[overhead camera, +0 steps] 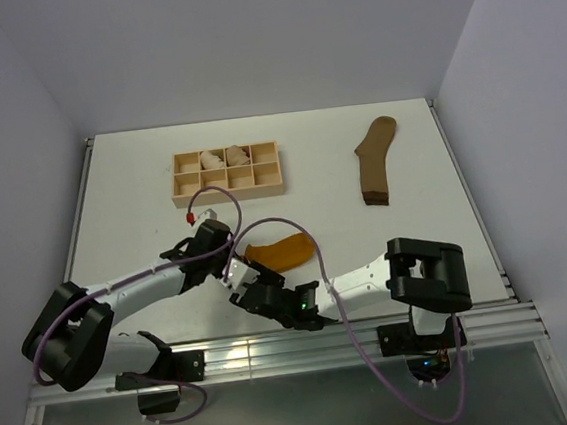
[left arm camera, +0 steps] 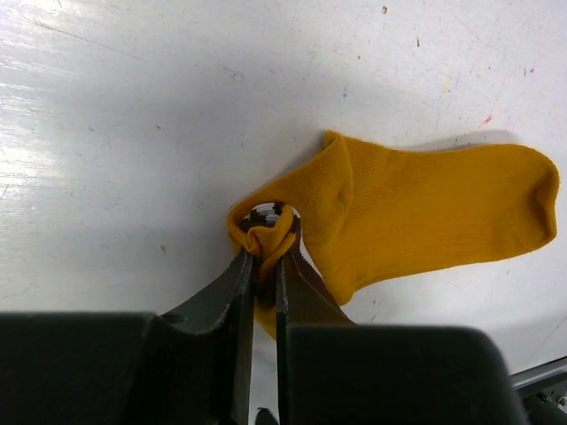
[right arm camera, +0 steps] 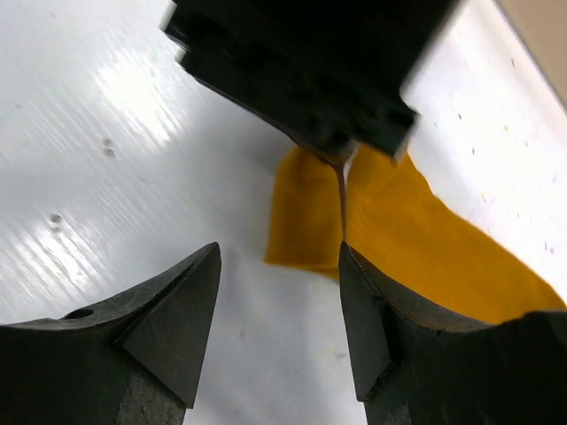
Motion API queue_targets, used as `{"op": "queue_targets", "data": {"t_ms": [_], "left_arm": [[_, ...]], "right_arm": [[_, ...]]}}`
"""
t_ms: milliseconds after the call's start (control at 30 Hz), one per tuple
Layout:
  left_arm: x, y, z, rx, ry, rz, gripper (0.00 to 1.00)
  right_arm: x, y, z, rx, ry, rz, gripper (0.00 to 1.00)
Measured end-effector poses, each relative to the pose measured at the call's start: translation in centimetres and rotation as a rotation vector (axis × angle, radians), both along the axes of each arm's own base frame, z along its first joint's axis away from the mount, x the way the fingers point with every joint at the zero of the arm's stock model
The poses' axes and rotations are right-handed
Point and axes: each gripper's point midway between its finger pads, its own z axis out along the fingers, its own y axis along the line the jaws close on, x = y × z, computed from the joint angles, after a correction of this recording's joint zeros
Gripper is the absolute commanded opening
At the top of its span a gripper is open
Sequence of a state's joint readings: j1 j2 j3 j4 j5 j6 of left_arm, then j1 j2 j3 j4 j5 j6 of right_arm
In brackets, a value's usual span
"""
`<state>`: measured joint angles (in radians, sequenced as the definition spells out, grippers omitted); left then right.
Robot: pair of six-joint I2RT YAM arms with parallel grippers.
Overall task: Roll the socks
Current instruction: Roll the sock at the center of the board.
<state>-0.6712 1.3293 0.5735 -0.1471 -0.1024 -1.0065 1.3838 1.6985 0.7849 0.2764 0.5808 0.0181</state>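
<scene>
The mustard-orange sock [left arm camera: 425, 212] lies flat on the white table, its striped cuff end curled into a small roll. My left gripper [left arm camera: 268, 252] is shut on that rolled cuff. In the top view the same sock [overhead camera: 285, 251] shows between the two wrists, near the front edge. My right gripper [right arm camera: 279, 252] stands open just short of the sock's edge [right arm camera: 416, 239], with only bare table between its fingers. The left gripper's black body [right arm camera: 310, 71] hangs over the sock ahead of it. The olive-brown sock [overhead camera: 374, 164] lies flat and apart at the back right.
A wooden compartment tray [overhead camera: 261, 186] sits at the back centre-left with pale pinkish rolled bundles [overhead camera: 223, 159] in its upper cells. Both arms crowd together near the front rail [overhead camera: 306, 346]. White walls close off the left, right and back.
</scene>
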Motion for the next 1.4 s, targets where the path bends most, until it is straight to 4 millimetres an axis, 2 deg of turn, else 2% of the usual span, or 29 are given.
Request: {"op": "queue_targets", "data": {"t_ms": [167, 367, 533, 700, 733, 800, 833, 900, 933, 1000, 1033, 1067, 1133, 1167, 1267, 1400], "left_arm": [[0.0, 0.0, -0.1, 0.003, 0.003, -0.001, 0.0], [0.1, -0.1, -0.1, 0.002, 0.004, -0.002, 0.0], [0.1, -0.1, -0.1, 0.001, 0.005, -0.005, 0.0], [0.1, -0.2, -0.1, 0.0, 0.007, -0.006, 0.0], [0.1, -0.2, -0.1, -0.001, 0.006, -0.006, 0.0], [0.1, -0.1, -0.1, -0.001, 0.006, -0.005, 0.0], [0.1, -0.1, -0.1, -0.001, 0.006, -0.004, 0.0], [0.2, -0.1, 0.0, 0.0, 0.005, -0.002, 0.02], [0.2, -0.1, 0.0, -0.001, 0.004, -0.001, 0.04], [0.3, 0.0, 0.0, 0.0, 0.001, 0.003, 0.17], [0.4, 0.0, 0.1, -0.001, -0.002, 0.008, 0.25], [0.4, 0.1, 0.2, -0.002, -0.004, 0.01, 0.39], [0.3, 0.3, 0.3, -0.008, -0.009, 0.018, 0.52], [0.2, 0.4, 0.4, -0.018, -0.012, 0.024, 0.62], [-0.2, 1.1, 0.5, -0.038, -0.013, 0.055, 0.75], [-0.1, 2.6, 1.2, -0.079, -0.036, 0.132, 0.8]], "right_arm": [[0.2, 1.3, -0.2, -0.011, -0.029, 0.026, 0.62], [0.3, 1.3, -2.5, -0.068, -0.033, 0.033, 0.58], [1.0, 1.9, -2.7, -0.064, -0.056, 0.008, 0.53], [1.5, 1.9, -3.0, -0.072, -0.073, -0.017, 0.35], [1.7, 1.8, -3.0, -0.074, -0.076, -0.026, 0.27], [2.0, 1.7, -3.0, -0.072, -0.081, -0.044, 0.2], [2.1, 1.7, -3.0, -0.065, -0.078, -0.049, 0.12], [2.2, 1.7, -3.0, -0.048, -0.067, -0.059, 0.02], [2.3, 1.7, -3.0, -0.043, -0.062, -0.061, 0.0], [2.4, 1.8, -2.9, -0.023, -0.044, -0.068, 0.0], [2.4, 1.9, -2.9, -0.013, -0.032, -0.069, 0.0], [2.5, 1.9, -2.9, -0.004, -0.023, -0.07, 0.0], [2.6, 2.0, -2.9, 0.017, 0.003, -0.075, 0.0], [2.6, 2.0, -2.9, 0.03, 0.018, -0.077, 0.0], [2.7, 2.0, -2.8, 0.062, 0.066, -0.083, 0.0], [2.8, 1.9, -2.7, 0.095, 0.132, -0.09, 0.0]]}}
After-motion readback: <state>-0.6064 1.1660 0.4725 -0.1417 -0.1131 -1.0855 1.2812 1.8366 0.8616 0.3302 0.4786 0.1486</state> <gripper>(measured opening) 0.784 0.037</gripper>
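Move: The mustard sock's rolled cuff end lies about 3 cm ahead of the right hand, 2 cm to its left and 3 cm below; the left fingers already pinch it, its middle about 1 cm beneath them. The sock's flat part spreads to the right, its middle some 10 cm right of the left hand and level with it. The compartment box stands roughly 21 cm ahead of the left hand, straight out. The open right fingers take over the cuff roll beside the left ones: they slip a little left, sink about 3 cm and edge some 2 cm forward onto it, then close to pinch it, staying low with a slight wrist tilt. The left hand holds its pinch almost until the end, then opens wide and backs off about 3 cm to the left, slightly up. ##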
